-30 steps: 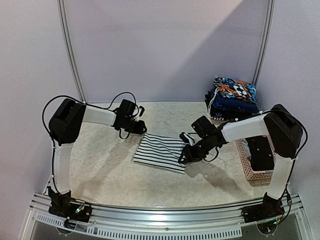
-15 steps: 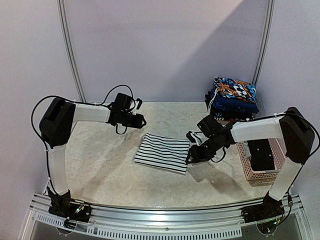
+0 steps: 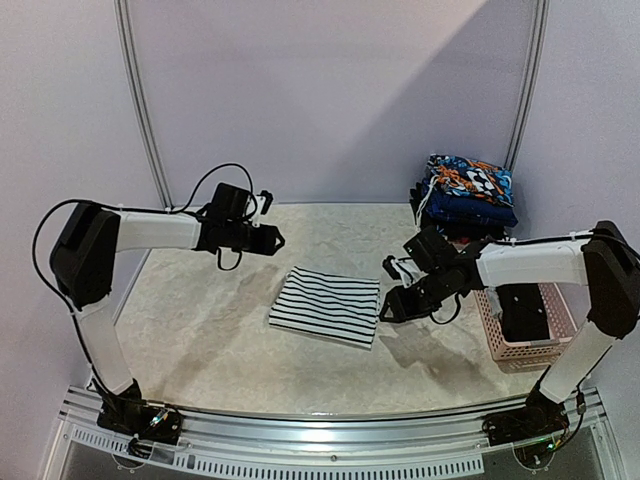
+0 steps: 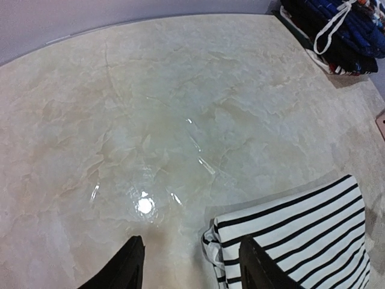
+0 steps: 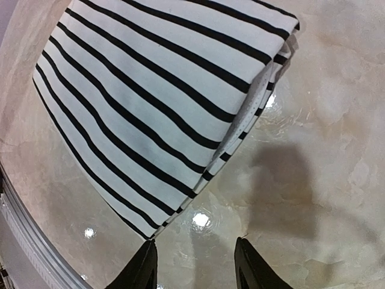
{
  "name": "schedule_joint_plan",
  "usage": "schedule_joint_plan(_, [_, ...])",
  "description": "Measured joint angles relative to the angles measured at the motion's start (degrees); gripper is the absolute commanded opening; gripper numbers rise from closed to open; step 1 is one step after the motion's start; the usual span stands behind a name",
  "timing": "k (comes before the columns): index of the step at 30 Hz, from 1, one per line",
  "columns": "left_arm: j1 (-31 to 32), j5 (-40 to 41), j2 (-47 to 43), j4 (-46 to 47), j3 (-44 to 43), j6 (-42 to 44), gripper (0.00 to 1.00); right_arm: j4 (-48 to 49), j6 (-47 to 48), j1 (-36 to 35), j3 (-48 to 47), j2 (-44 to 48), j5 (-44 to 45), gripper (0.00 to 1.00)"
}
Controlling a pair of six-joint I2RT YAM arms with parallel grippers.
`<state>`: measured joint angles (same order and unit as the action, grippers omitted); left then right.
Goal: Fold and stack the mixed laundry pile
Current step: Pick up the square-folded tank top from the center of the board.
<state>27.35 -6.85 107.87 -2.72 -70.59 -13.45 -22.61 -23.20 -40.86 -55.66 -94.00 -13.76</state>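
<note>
A folded black-and-white striped garment (image 3: 326, 304) lies flat mid-table; it also shows in the left wrist view (image 4: 301, 238) and the right wrist view (image 5: 162, 102). My left gripper (image 3: 272, 241) is open and empty, above the table just beyond the garment's far left corner (image 4: 191, 265). My right gripper (image 3: 390, 305) is open and empty, just right of the garment's right edge (image 5: 195, 265). A plain black garment (image 3: 522, 312) lies in the pink basket. No grey garment is in view.
A pink lattice basket (image 3: 500, 345) stands at the right edge. A stack of folded clothes with a colourful printed one on top (image 3: 468, 190) sits at the back right, also in the left wrist view (image 4: 337, 30). Metal frame posts rise at the back.
Both grippers have drawn away from the striped garment: the left one up and to the left, the right one to the right. The garment lies still, folded.
</note>
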Motion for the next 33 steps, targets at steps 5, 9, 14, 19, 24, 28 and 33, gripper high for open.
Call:
schedule_joint_plan(5, [2.47, 2.58, -5.38, 0.09, 3.93, 0.59, 0.56, 0.39, -0.42, 0.07, 1.07, 0.5, 0.74, 0.47])
schedule_joint_plan(9, [6.45, 5.29, -9.09, -0.07, 5.88, 1.9, 0.56, 1.2, -0.92, 0.44, 1.66, 0.94, 1.03, 0.55])
schedule_joint_plan(14, [12.72, 9.75, -13.14, -0.48, 7.32, 5.09, 0.56, 2.71, -1.75, 1.18, 3.04, 2.45, 1.11, 0.67])
schedule_joint_plan(19, [17.49, 13.16, -14.67, -1.03, 8.57, 8.7, 0.56, 3.96, -2.51, 1.79, 4.35, 3.98, 1.31, 0.8])
schedule_joint_plan(24, [21.42, 14.08, -14.67, -2.95, 8.94, 11.98, 0.56, 4.83, -3.17, 2.4, 5.42, 4.94, 1.6, 0.91])
schedule_joint_plan(28, [24.41, 14.05, -14.67, -4.15, 8.94, 14.47, 0.55, 5.18, -3.65, 3.19, 6.32, 6.1, 1.95, 0.99])
schedule_joint_plan(33, [28.06, 13.53, -14.32, -5.49, 9.09, 17.9, 0.55, 5.81, -3.87, 4.46, 6.75, 7.37, 2.73, 0.99])
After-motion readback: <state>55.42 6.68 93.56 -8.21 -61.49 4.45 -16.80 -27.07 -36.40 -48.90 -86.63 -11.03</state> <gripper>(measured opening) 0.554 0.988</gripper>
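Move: The folded tank top lies flat on the board, its middle about 11 cm back and 11 cm right of my left hand and some 10 cm below it. From my right hand it is roughly 8 cm ahead, 12 cm left and 5 cm lower. The laundry basket is about level with my right hand, 33 cm to its right; the folded stack stands some 38 cm ahead and 28 cm right of that hand. I swing my left hand back some 17 cm and right about 11 cm, in over the tank top, rising 5 cm or so first and then sinking a little; its wrist turns clockwise about 30 degrees, fingers staying half open. Meanwhile I ease my right hand a few centimetres right and slightly forward, spreading its fingers from half open to wide beside the top's right edge. ##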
